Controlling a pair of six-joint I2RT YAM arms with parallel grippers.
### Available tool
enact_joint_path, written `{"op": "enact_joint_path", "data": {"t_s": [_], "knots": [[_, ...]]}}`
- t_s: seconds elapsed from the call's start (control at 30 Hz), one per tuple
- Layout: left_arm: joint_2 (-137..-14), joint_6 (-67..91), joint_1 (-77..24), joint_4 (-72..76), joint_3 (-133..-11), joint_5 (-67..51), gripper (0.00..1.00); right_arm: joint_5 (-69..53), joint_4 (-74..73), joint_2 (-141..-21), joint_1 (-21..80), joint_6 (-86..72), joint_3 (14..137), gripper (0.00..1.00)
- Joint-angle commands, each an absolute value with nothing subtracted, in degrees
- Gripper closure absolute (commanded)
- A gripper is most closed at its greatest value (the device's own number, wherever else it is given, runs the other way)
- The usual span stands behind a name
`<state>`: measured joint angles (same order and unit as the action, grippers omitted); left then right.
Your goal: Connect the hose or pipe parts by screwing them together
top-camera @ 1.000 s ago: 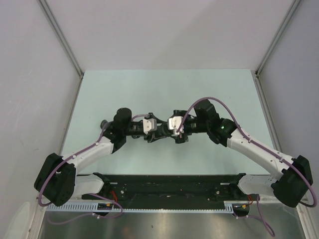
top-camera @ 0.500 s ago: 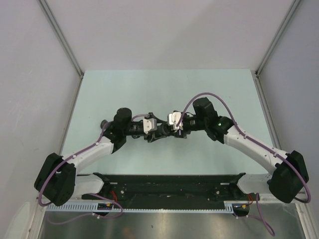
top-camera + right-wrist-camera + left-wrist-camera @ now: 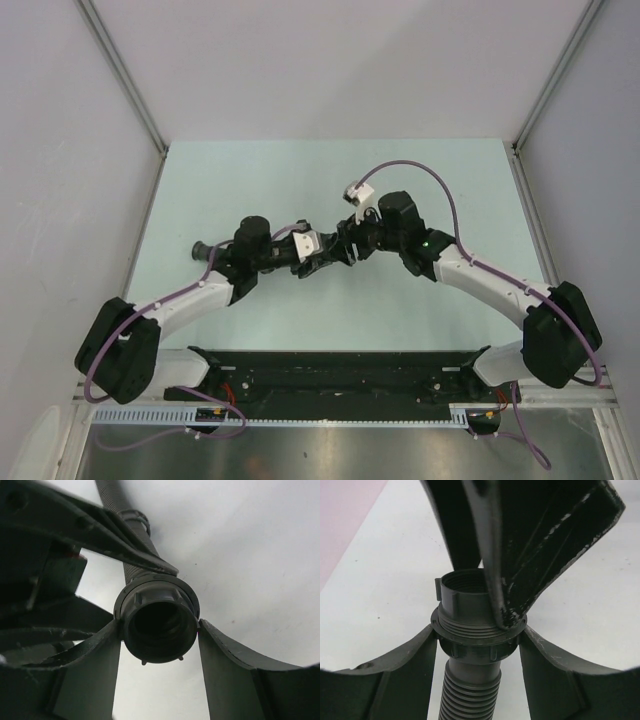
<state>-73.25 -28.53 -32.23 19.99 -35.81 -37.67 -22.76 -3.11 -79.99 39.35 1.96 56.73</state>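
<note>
The hose or pipe parts hang joined above the table between both arms (image 3: pixel 333 250). One is a black corrugated hose (image 3: pixel 470 695) with a knurled ring nut (image 3: pixel 475 650). The other is a short threaded tube with a wide flange (image 3: pixel 470 605), seated in the nut. My left gripper (image 3: pixel 477 635) is shut on the ring nut, one finger on each side. My right gripper (image 3: pixel 159 625) is shut on the tube's flange (image 3: pixel 157 587), with the tube's open mouth facing its camera. One right finger (image 3: pixel 520 580) crosses the left wrist view and hides part of the threads.
The pale green table (image 3: pixel 450 180) is walled by grey panels on three sides. The hose runs back under the left wrist, and its far end (image 3: pixel 200 248) sticks out to the left. A black rail (image 3: pixel 340 370) spans the near edge.
The right wrist has rolled, swinging its white camera block up and away from the joint, and its jaws have closed onto the tube. The left arm shifted slightly, still gripping.
</note>
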Motion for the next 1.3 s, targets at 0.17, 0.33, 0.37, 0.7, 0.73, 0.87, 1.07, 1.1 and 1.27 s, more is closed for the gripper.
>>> {"op": "enact_joint_path", "data": {"t_s": [0.17,0.33,0.37,0.7,0.73,0.87,1.07,1.1,1.27], "knots": [[-74.27,-30.50,-34.72,26.10,-39.38,-30.68,1.00,-9.49,2.97,-77.52,42.01,-51.39,58.36,0.55],[-73.74,-30.23,-34.72,26.10,-38.76,-30.50,1.00,-7.32,4.67,-75.68,42.36,-56.79,57.39,0.25],[-73.48,-30.23,-34.72,26.10,-38.59,-30.76,1.00,-6.34,3.61,-74.11,42.28,-55.56,57.39,0.22],[-71.98,-29.27,-33.40,26.02,-37.71,-36.91,1.00,-7.82,-4.39,-65.31,34.81,-24.29,57.22,0.14],[-71.37,-29.09,-33.14,26.02,-37.62,-38.22,1.00,-9.04,-4.31,-65.13,33.06,-20.52,57.22,0.14],[-70.05,-27.87,-32.08,25.84,-37.27,-42.70,1.00,-28.34,-2.55,-65.48,30.77,9.02,56.87,0.14],[-69.08,-27.77,-31.38,24.79,-37.09,-46.93,1.00,-40.51,-9.05,-64.34,33.04,36.80,55.64,0.10],[-69.08,-27.95,-31.29,24.61,-37.09,-47.37,1.00,-41.21,-10.36,-64.42,32.96,42.05,55.63,0.09],[-69.52,-28.12,-31.03,23.64,-37.53,-49.39,1.00,-43.94,-10.72,-65.39,33.05,49.21,55.72,0.08]]}}
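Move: The right hand already grips the coupling's threaded open end, which sits right between its pads, facing the left hand. The left hand still holds the same coupling by its collar, the open end about 2 cm to its right and level. The hose's far end lies on the table some 27 cm to the left hand's left, about 4 cm farther out and roughly 13 cm lower. Right hand twists the coupling some 50 degrees, lets go, withdraws about 8 cm up and right, unwinding; left keeps hold. ##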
